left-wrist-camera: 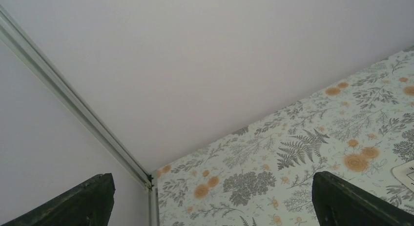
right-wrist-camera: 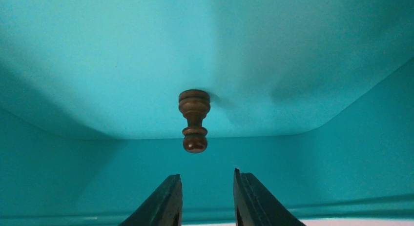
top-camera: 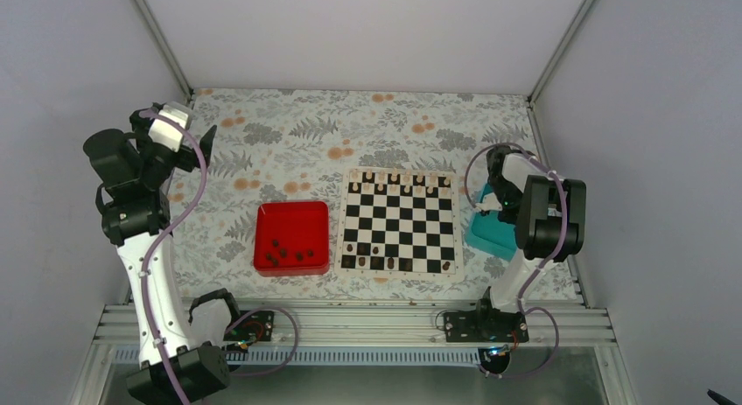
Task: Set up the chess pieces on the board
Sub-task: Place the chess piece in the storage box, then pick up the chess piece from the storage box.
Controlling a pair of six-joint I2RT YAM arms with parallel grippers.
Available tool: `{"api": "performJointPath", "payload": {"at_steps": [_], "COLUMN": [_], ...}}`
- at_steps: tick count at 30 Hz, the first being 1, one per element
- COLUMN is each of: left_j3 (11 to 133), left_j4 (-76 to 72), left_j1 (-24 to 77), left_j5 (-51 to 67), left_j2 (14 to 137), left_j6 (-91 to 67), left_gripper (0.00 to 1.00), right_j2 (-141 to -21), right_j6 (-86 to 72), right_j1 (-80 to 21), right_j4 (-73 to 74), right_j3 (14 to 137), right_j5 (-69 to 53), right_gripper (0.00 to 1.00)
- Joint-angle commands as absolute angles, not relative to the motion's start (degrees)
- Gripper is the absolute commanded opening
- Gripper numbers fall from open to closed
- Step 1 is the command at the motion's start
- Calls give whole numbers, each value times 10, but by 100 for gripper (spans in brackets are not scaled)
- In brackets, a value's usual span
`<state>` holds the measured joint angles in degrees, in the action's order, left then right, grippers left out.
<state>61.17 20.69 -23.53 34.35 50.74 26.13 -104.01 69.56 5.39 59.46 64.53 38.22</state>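
Observation:
The board (top-camera: 401, 221) lies flat at the table's middle. A few dark chess pieces (top-camera: 376, 249) stand on its near rows. Several more lie in the red tray (top-camera: 291, 214) left of it. One brown pawn (right-wrist-camera: 194, 119) lies in the teal tray (right-wrist-camera: 97, 65), just ahead of my right gripper (right-wrist-camera: 207, 187). That gripper is open with a narrow gap and holds nothing; in the top view it (top-camera: 492, 208) hangs over the teal tray (top-camera: 490, 239). My left gripper (top-camera: 206, 147) is raised at the far left, wide open and empty, with its fingers (left-wrist-camera: 88, 201) framing the table's back corner.
A row of pale-topped pieces (top-camera: 394, 178) stands along the board's far edge. White walls and metal corner posts (left-wrist-camera: 73, 104) enclose the floral-patterned table (top-camera: 289, 134). The aluminium rail (top-camera: 350, 322) carries both arm bases at the near edge.

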Motion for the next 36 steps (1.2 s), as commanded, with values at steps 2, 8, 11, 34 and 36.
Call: {"api": "performJointPath", "payload": {"at_steps": [2,8,11,34,36], "left_j3": [634,624,620,586,587], "left_j4": [204,193,191,158,162], "left_j1": [-238,-237,-237,-231,-231], "left_j5": [360,364,364,373,372], "left_j2": [516,514,510,488,485], "left_j6": [251,244,244,203,203], "left_gripper": [100,100,100,100,100], "right_j2": [-1006,-959,-928,-849,-856], "right_j6": [713,725,740,744,743], "right_j1": [57,91,144,282,284], "right_j4": [578,613,638,397,391], "right_j3": [674,740,761,511,511], "right_j5": [337,223,142,-105,-94], "right_gripper": [34,37,40,49,50]}}
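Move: The dark chess piece, already let go, stands in the teal box about 3 cm below the right hand and roughly 1 cm to its left. The box's middle lies some 10 cm left and 2 cm back of that hand, also below. The dark piece at the board's near right corner is about 13 cm back and 26 cm to its left. From the left hand the boxed piece is some 80 cm right, 5 cm back and 36 cm below. The right hand leaves the standing piece forward and up, rising about 7 cm, then swings back and to the left while sinking inside the box to its old height, easing slightly forward to finish some 3 cm left of where it began. On the way the wrist turns about 50 degrees, bringing the slanting fingers to point almost straight down, and they open further, from a quarter to about half, ending low beside the piece with no contact to be seen. ##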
